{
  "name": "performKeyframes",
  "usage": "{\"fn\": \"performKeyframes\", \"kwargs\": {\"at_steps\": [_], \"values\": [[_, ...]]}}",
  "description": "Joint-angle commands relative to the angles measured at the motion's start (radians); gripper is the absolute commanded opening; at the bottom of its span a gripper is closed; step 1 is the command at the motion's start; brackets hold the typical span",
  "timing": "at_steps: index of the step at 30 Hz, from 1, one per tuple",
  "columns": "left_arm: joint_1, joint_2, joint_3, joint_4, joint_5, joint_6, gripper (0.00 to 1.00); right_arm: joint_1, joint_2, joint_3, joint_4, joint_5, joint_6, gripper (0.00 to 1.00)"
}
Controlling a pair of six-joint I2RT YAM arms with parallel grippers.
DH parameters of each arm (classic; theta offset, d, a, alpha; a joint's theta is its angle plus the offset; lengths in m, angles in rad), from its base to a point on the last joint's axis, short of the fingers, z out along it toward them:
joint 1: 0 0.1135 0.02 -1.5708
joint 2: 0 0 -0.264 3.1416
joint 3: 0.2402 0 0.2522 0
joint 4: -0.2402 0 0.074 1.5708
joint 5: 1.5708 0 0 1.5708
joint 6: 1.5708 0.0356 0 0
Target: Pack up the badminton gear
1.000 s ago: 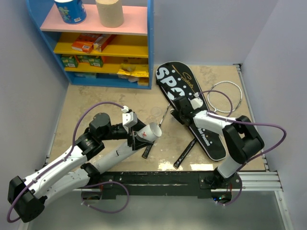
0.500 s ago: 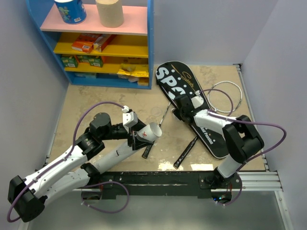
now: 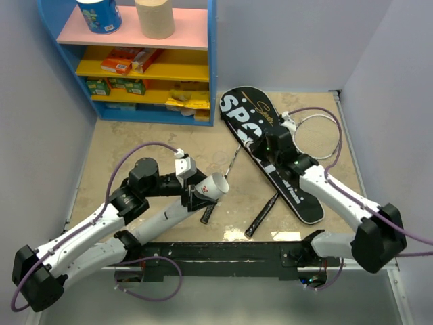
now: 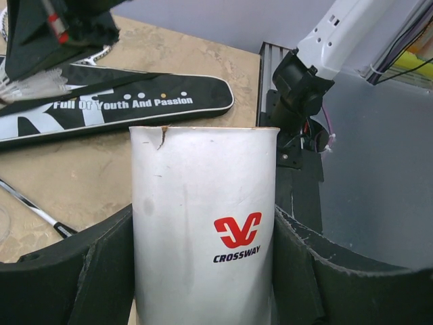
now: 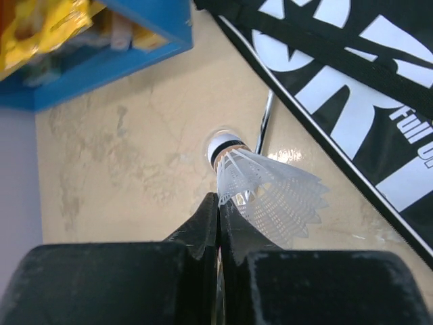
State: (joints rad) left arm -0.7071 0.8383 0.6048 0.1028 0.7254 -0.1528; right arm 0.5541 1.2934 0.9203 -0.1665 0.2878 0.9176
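Observation:
My left gripper (image 3: 195,192) (image 4: 203,237) is clamped around a long white tube (image 3: 211,187) (image 4: 203,203) lettered CROSSWAY, holding it tilted above the table with its open end toward the bag. My right gripper (image 3: 262,144) (image 5: 218,200) is shut on the skirt edge of a white shuttlecock (image 5: 270,193), above the black SPORT bag (image 3: 270,159) (image 5: 352,74) (image 4: 115,105). One racket's white head (image 3: 318,134) shows beyond the bag and its black handle (image 3: 261,215) in front of it. A second racket's shaft (image 3: 232,161) (image 5: 265,122) and handle (image 3: 207,214) lie left of the bag.
A blue shelf unit (image 3: 211,61) stands at the back left with small coloured boxes (image 3: 125,62) and a blue roll (image 3: 99,15) and a tan roll (image 3: 154,17) on top. Grey walls close in both sides. The metal base rail (image 3: 365,254) runs along the near edge.
My right arm has stretched out and lifted its gripper, shut on the shuttlecock, nearly straight up. The left arm and the tube have barely moved.

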Motion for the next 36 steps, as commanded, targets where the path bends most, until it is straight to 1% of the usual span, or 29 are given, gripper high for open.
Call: {"fn": "performKeyframes", "kwargs": {"at_steps": [1, 2, 4, 5, 6, 8, 9, 12, 13, 14, 16, 17, 18, 21, 23, 28, 32, 36], "values": [[-0.002, 0.018, 0.049, 0.005, 0.011, 0.056, 0.06, -0.006, -0.112, 0.063, -0.111, -0.160, -0.247, 0.00], [-0.003, 0.025, 0.055, -0.002, 0.014, 0.064, 0.06, -0.006, -0.147, 0.074, -0.148, -0.220, -0.278, 0.00], [-0.002, 0.030, 0.059, -0.014, 0.022, 0.070, 0.06, -0.006, -0.169, 0.123, -0.206, -0.281, -0.357, 0.00], [-0.003, 0.033, 0.062, -0.015, 0.026, 0.078, 0.06, -0.006, -0.183, 0.141, -0.262, -0.309, -0.387, 0.00], [-0.005, 0.035, 0.064, -0.028, 0.025, 0.084, 0.06, -0.005, -0.189, 0.185, -0.296, -0.378, -0.437, 0.00], [-0.008, 0.042, 0.076, -0.049, 0.020, 0.108, 0.07, -0.005, -0.213, 0.221, -0.367, -0.444, -0.483, 0.00], [-0.011, 0.047, 0.078, -0.072, 0.011, 0.114, 0.07, -0.003, -0.224, 0.250, -0.386, -0.500, -0.514, 0.00], [-0.017, 0.061, 0.087, -0.097, 0.008, 0.131, 0.07, -0.003, -0.264, 0.308, -0.455, -0.578, -0.566, 0.00], [-0.020, 0.064, 0.087, -0.098, 0.008, 0.133, 0.07, -0.005, -0.267, 0.324, -0.478, -0.623, -0.585, 0.00], [-0.025, 0.067, 0.087, -0.100, 0.008, 0.136, 0.07, -0.003, -0.269, 0.340, -0.529, -0.640, -0.601, 0.00], [-0.029, 0.076, 0.089, -0.101, 0.009, 0.140, 0.08, 0.000, -0.267, 0.388, -0.582, -0.689, -0.655, 0.00], [-0.032, 0.077, 0.092, -0.101, 0.008, 0.145, 0.08, 0.001, -0.267, 0.397, -0.620, -0.703, -0.669, 0.00], [-0.034, 0.081, 0.093, -0.133, 0.008, 0.147, 0.08, 0.004, -0.267, 0.410, -0.636, -0.717, -0.695, 0.00], [-0.034, 0.085, 0.095, -0.140, 0.006, 0.148, 0.08, 0.016, -0.264, 0.408, -0.671, -0.789, -0.729, 0.00], [-0.035, 0.082, 0.093, -0.140, 0.002, 0.147, 0.07, 0.042, -0.270, 0.400, -0.671, -0.805, -0.729, 0.00], [-0.035, 0.076, 0.092, -0.138, -0.004, 0.148, 0.08, 0.113, -0.260, 0.387, -0.663, -0.785, -0.709, 0.00], [-0.037, 0.074, 0.092, -0.134, -0.003, 0.147, 0.08, 0.210, -0.244, 0.356, -0.622, -0.750, -0.672, 0.00], [-0.038, 0.065, 0.089, -0.130, -0.003, 0.147, 0.08, 0.224, -0.229, 0.324, -0.588, -0.730, -0.658, 0.00]]}}
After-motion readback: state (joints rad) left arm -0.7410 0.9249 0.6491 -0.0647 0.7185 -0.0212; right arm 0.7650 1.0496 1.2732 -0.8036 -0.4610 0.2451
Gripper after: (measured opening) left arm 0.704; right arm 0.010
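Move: In the left hand, the white tube presents its open mouth about 20 cm back of the right hand, 13 cm to its left and some 11 cm higher; that mouth is roughly 6 cm right of the left hand, 2 cm forward and 4 cm above it. From the right hand, one racket grip lies about 19 cm back, 16 cm left and 16 cm below, the other 19 cm back and 2 cm right, equally low. Keeping the shuttlecock pinched by its skirt, the right hand sweeps back about 20 cm while climbing some 14 cm, then sinks a little and drifts left towards the tube mouth, swinging counter-clockwise nearly 70 degrees so the cork points at it. The left hand keeps its grip and lowers about 4 cm, tipping the tube's mouth side down slightly. ##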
